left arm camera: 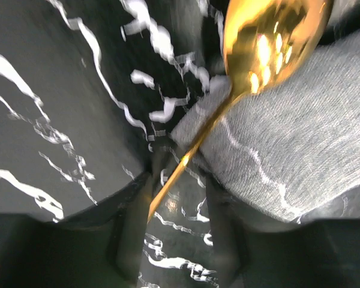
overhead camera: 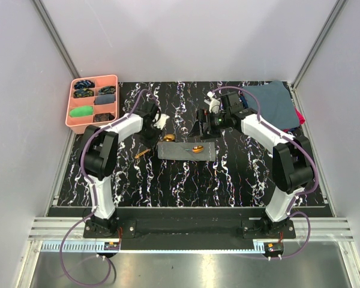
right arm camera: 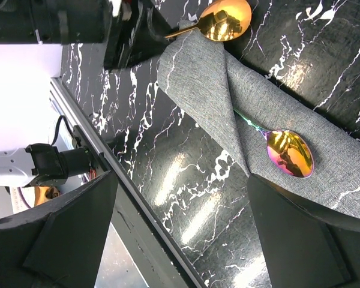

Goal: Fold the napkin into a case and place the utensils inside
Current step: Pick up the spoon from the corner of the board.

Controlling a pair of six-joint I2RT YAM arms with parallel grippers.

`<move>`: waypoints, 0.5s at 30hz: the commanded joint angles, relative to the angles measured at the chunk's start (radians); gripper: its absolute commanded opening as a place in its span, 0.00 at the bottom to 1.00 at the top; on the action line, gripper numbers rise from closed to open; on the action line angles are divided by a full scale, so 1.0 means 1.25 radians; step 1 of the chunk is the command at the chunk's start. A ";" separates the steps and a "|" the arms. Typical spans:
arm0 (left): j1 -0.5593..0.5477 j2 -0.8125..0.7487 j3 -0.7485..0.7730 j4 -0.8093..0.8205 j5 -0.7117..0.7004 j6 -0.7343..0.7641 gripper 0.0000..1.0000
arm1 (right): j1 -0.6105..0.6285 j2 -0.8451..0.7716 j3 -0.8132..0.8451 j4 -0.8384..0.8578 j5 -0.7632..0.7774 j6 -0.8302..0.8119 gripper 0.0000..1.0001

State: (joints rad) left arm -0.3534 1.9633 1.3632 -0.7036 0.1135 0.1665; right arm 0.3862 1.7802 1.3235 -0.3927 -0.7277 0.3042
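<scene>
The grey napkin [overhead camera: 186,150] lies folded into a narrow flat case in the middle of the table. One gold utensil rests with its head [left arm camera: 270,36] at the case's left end. Its thin handle [left arm camera: 186,159] runs back between the fingers of my left gripper [left arm camera: 179,180]; the jaws stand apart, wider than the handle. The other utensil [right arm camera: 289,153] lies on the case [right arm camera: 228,108], its handle tucked under a fold. My right gripper [right arm camera: 181,180] hangs wide open just behind the case, holding nothing.
A pink compartment tray [overhead camera: 72,115] with several small items stands at the back left. A dark blue cloth [overhead camera: 270,102] lies at the back right. The marbled black mat [overhead camera: 186,186] ends at a metal rail near the arm bases.
</scene>
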 commanded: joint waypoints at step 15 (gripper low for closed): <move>0.061 -0.398 -0.095 0.005 0.268 -0.284 0.00 | 0.009 -0.037 -0.067 0.268 -0.040 -0.049 1.00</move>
State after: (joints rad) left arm -0.3000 1.5803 1.3003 -0.7120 0.1493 -0.0319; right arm 0.3862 1.7802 1.3067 -0.2600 -0.7280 0.3283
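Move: The gold spoon's handle lies between the left hand's half-open fingers just above the table; the spoon's middle is about 1 cm ahead, 1 cm right and 1 cm below, with its bowl ahead and to the right. The napkin's middle is some 13 cm right and 1 cm back of the left hand, and the small spoon on it about 15 cm right and 1 cm back. From the right hand, the gold spoon is roughly 13 cm left, 4 cm back and 13 cm below. The left fingers shut on the gold spoon's handle while the hand eases about 1 cm forward at table level, then it drifts slightly left and lifts fast, some 12 cm up, keeping the pinch as the wrist turns about 15 degrees counter-clockwise and the fingertips swing outward and to the right. The right hand, empty and wide open, only edges a couple of centimetres forward late on. ##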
